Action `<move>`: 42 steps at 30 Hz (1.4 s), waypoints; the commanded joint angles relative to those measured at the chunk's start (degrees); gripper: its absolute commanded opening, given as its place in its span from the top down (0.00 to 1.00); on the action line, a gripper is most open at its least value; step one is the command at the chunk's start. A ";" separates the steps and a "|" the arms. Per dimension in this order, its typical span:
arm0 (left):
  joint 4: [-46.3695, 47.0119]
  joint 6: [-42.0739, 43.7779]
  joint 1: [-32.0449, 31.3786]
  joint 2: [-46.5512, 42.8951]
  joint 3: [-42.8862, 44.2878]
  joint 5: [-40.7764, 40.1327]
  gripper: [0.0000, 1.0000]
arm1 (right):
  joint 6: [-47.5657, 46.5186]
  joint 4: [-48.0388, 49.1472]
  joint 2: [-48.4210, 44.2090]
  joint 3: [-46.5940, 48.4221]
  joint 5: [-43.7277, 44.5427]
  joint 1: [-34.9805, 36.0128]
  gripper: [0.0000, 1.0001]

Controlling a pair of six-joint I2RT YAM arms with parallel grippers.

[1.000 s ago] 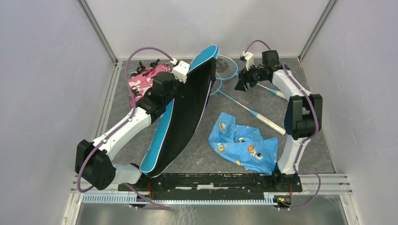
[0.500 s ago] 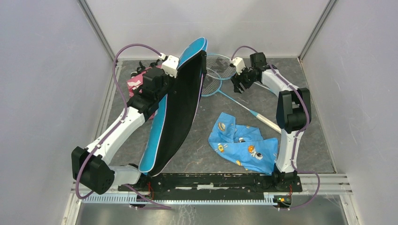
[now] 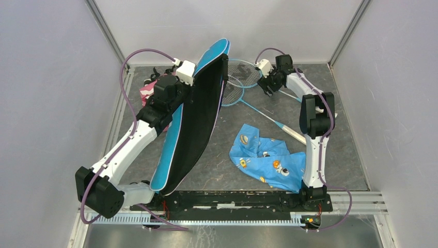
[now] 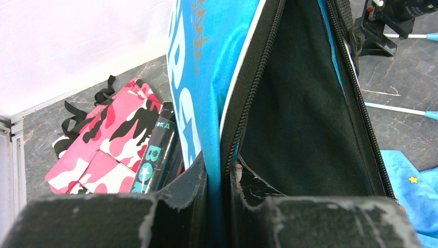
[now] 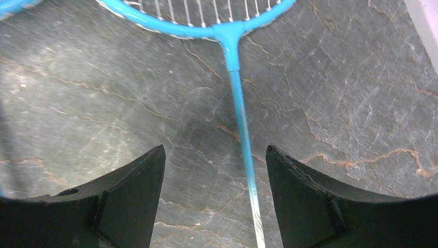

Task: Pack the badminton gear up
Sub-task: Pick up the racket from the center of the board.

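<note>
My left gripper (image 3: 192, 88) is shut on the zipped edge of the blue "SPORT" racquet cover (image 3: 192, 124), holding it up on edge with its black inside facing right; the pinch shows in the left wrist view (image 4: 219, 173). Two light-blue racquets (image 3: 240, 77) lie at the back of the table. My right gripper (image 3: 268, 89) is open above the far racquet's shaft (image 5: 243, 129), which runs between its fingers (image 5: 134, 186) in the right wrist view. A black tube (image 4: 155, 160) leans beside the cover. No shuttlecocks are in view.
A pink camouflage bag (image 3: 150, 93) lies behind the left arm, and also shows in the left wrist view (image 4: 108, 139). A blue cartoon-print cloth (image 3: 268, 160) lies crumpled at the front right. White walls close in the grey table (image 3: 341, 155) on three sides.
My left gripper has carried the cover up and to the left. My right gripper has moved back and left, down over the far racquet's shaft.
</note>
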 commanded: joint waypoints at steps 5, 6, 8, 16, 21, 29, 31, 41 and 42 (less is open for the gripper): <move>3.56 0.50 0.38 -1.98 -0.01 1.23 0.98 | -2.07 -1.29 3.97 5.58 0.64 -2.63 0.23; 3.54 0.55 0.36 -1.96 -0.02 1.15 0.98 | -2.24 -1.96 4.31 5.90 -0.22 -3.12 0.23; 3.57 0.72 0.38 -1.97 -0.02 1.11 0.98 | -2.60 -3.07 4.96 6.04 -1.74 -3.90 0.24; 3.48 0.72 0.37 -2.05 -0.11 1.43 0.98 | -2.69 -6.92 6.66 6.46 -7.89 -7.19 0.29; 3.18 0.56 0.37 -2.37 -0.11 1.67 0.98 | -2.69 -9.28 7.62 6.07 -10.55 -9.12 0.36; 2.78 0.65 0.38 -2.67 0.35 1.28 0.98 | -1.70 -10.27 7.24 3.62 -12.75 -10.23 0.50; 2.69 0.75 0.38 -2.51 0.64 0.05 0.98 | -1.05 -9.70 6.40 2.86 -13.01 -10.33 0.53; 1.01 1.44 0.38 -1.84 2.74 -3.96 0.98 | 2.56 -6.34 0.36 -0.26 -13.93 -10.32 0.77; 0.59 1.41 0.38 -1.75 3.05 -3.96 0.98 | 2.72 -6.38 -0.20 -0.44 -14.28 -10.32 0.79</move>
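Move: The far racket lies under the right hand, its mid-shaft about 5 cm to the right, 2 cm back and 3 cm below, with the open fingers already either side of the shaft line. The near racket's middle is some 12 cm back and 7 cm left at the same depth. The blue cloth bag sits roughly 33 cm back and 5 cm left. From the left hand the far racket is about 41 cm right, 16 cm ahead and 26 cm lower. Sliding right along the far racket's shaft, away from its head, the right hand goes about 5 cm and sinks some 3 cm, then eases back a little towards the base. The wrist tilts about 15 degrees, its left side rising, while the wide fingers close from either side to pinch the mid-shaft. The left hand keeps its grip on the upright, gaping racket bag. ##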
